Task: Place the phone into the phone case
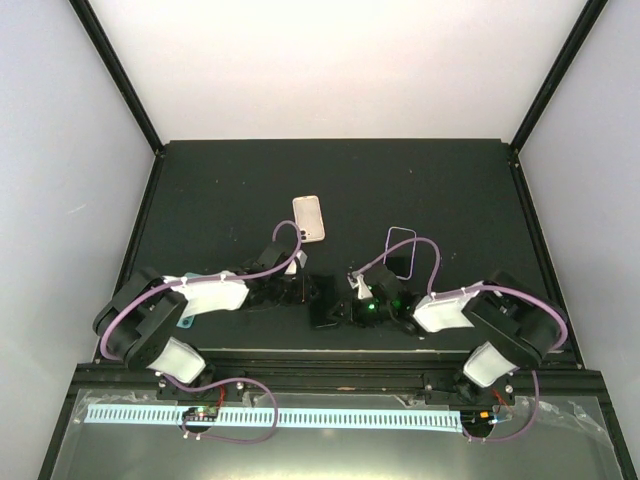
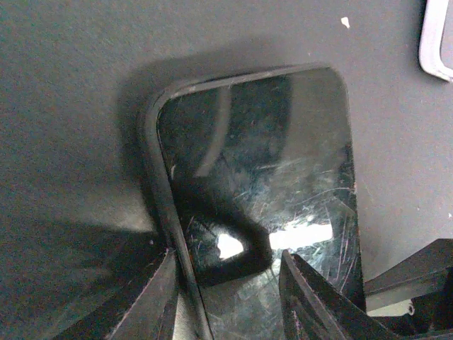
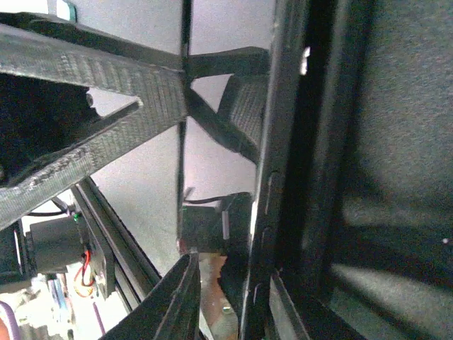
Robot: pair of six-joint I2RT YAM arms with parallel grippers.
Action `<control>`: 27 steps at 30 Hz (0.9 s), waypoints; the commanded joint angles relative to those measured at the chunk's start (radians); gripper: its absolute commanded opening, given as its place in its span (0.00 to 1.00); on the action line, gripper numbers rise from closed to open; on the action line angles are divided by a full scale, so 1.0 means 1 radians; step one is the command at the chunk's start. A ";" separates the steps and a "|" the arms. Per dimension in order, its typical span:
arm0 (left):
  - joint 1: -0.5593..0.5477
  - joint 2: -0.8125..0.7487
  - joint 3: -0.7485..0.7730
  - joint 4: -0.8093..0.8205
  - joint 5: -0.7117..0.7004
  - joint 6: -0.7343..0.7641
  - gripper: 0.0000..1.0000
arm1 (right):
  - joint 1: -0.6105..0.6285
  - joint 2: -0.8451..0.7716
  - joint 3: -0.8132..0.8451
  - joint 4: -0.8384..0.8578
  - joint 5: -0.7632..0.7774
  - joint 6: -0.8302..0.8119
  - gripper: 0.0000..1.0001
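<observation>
A black phone (image 1: 322, 300) with a glossy, scratched screen (image 2: 269, 156) lies low between my two grippers at the table's near middle. My left gripper (image 1: 303, 290) is open and straddles the phone's long left edge (image 2: 228, 255): one finger is outside the rim, the other over the screen. My right gripper (image 1: 352, 300) is rolled on its side. It is open around the phone's buttoned side (image 3: 263, 212), with a gap (image 3: 237, 268) between one finger and the phone. A clear phone case (image 1: 401, 250) with a lilac outline lies empty behind the right gripper.
A pale pink phone-shaped slab (image 1: 309, 218) lies on the dark table (image 1: 230, 190) behind the left gripper. A pale rounded rim (image 2: 435, 42) shows at the top right of the left wrist view. Black frame posts and white walls enclose the table.
</observation>
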 commanded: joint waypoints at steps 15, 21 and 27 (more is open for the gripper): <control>0.069 -0.014 0.016 -0.024 0.102 0.100 0.41 | -0.030 -0.145 0.054 -0.345 0.151 -0.195 0.57; 0.072 0.031 0.012 0.000 0.133 0.101 0.42 | -0.037 -0.110 0.065 -0.296 0.096 -0.167 0.58; 0.074 0.024 0.025 -0.021 0.105 0.114 0.38 | -0.057 -0.178 0.093 -0.429 0.192 -0.275 0.56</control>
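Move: The black phone, lying on its black case, is between the grippers. Its middle is about 3 cm back and 3 cm right of the left hand, and about 3 cm ahead and 5 cm left of the right, roughly 1 cm below both. The purple-rimmed phone lies 17 cm ahead and 16 cm right of the right hand; the pink phone stands 22 cm ahead of the left, 1 cm left. Draw the right gripper about 3 cm to the right and 1 cm up along the near right side of the black phone, spreading its almost shut fingers to a bit over half open and dipping the tips some 10 degrees, then ease slightly back left. Keep the left gripper half open astride the phone's left edge, swaying a centimetre or so left and partly back. ##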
